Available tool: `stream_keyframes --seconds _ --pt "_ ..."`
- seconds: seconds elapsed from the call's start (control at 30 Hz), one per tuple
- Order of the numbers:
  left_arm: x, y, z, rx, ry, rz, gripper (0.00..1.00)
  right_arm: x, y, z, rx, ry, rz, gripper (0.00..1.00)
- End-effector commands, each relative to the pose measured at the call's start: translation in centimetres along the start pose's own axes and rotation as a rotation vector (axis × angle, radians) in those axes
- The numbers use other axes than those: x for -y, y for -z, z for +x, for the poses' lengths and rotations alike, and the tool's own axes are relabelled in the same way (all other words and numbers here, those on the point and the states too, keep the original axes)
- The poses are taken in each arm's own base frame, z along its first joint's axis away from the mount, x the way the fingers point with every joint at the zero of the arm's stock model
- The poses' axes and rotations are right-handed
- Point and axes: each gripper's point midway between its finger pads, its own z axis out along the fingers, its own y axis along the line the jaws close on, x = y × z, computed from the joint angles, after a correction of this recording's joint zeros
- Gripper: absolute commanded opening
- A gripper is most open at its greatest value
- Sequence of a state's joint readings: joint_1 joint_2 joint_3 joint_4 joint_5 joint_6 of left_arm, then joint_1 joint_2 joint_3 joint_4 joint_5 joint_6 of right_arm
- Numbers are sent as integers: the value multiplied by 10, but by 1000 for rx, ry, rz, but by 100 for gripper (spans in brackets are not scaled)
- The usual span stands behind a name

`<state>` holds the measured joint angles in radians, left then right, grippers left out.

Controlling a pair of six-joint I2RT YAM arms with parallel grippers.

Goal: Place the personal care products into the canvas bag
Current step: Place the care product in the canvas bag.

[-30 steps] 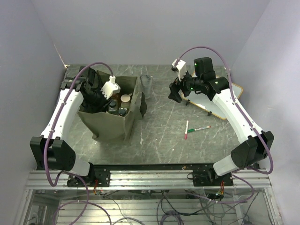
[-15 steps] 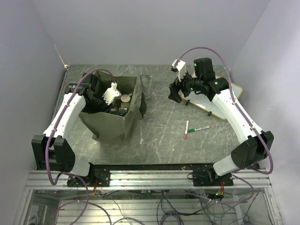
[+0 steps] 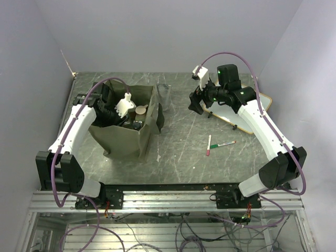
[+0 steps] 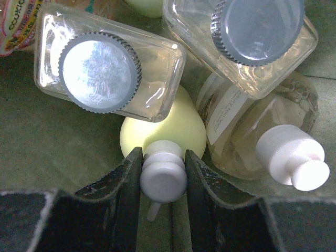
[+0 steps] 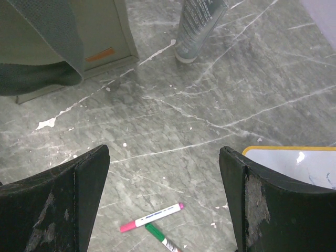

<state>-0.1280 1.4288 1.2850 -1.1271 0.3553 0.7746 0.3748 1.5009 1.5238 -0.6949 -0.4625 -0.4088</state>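
Note:
The olive canvas bag stands open at the left of the table. My left gripper reaches down into it, shut on the white pump cap of a pale yellow-green bottle. Around that bottle in the bag lie two clear bottles with grey caps and a clear bottle with a white pump. A grey tube stands upright on the table just right of the bag. My right gripper hangs open above the table, right of the tube and holding nothing.
A red marker and a green marker lie on the table in front of my right gripper. A whiteboard lies at the right. A flap of the bag hangs towards the right gripper.
My left gripper has sunk a little deeper into the bag with the bottle. The right arm has not moved.

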Motion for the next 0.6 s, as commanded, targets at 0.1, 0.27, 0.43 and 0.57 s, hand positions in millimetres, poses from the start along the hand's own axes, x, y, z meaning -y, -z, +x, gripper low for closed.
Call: stream_keyframes --seconds 0.1,0.27,0.43,0.57 --pt "5 13 -19 95 -25 -8 41 6 5 -15 41 45 31 85" --pt "13 19 -22 119 -34 10 61 5 5 -15 43 44 28 85" --pt "13 25 -26 128 -38 7 73 7 6 -17 48 45 40 86" --pt "10 33 -32 141 -54 -14 78 7 6 -19 55 42 42 86"
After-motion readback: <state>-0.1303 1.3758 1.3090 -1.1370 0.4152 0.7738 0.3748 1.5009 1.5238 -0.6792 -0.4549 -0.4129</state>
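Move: Just below the left hand, the pump bottle stands in the canvas bag with its white head between the fingers; its middle is about 7 cm down, 1 cm ahead and 2 cm to the right. Grey-capped bottle A is roughly 5 cm ahead and 2 cm right, grey-capped bottle B 1 cm ahead and 8 cm right, and the golden bottle 3 cm back and 5 cm right. From the right hand, the pump bottle lies some 29 cm left and 8 cm back. Letting go of the white pump head, the left hand first stays put, then spreads its fingers from under half open to about three-quarters. As they part, the hand rises about 2 cm off the bottle and drifts some 1 cm right, tilting about 5 degrees, so the pads come free on both sides. ##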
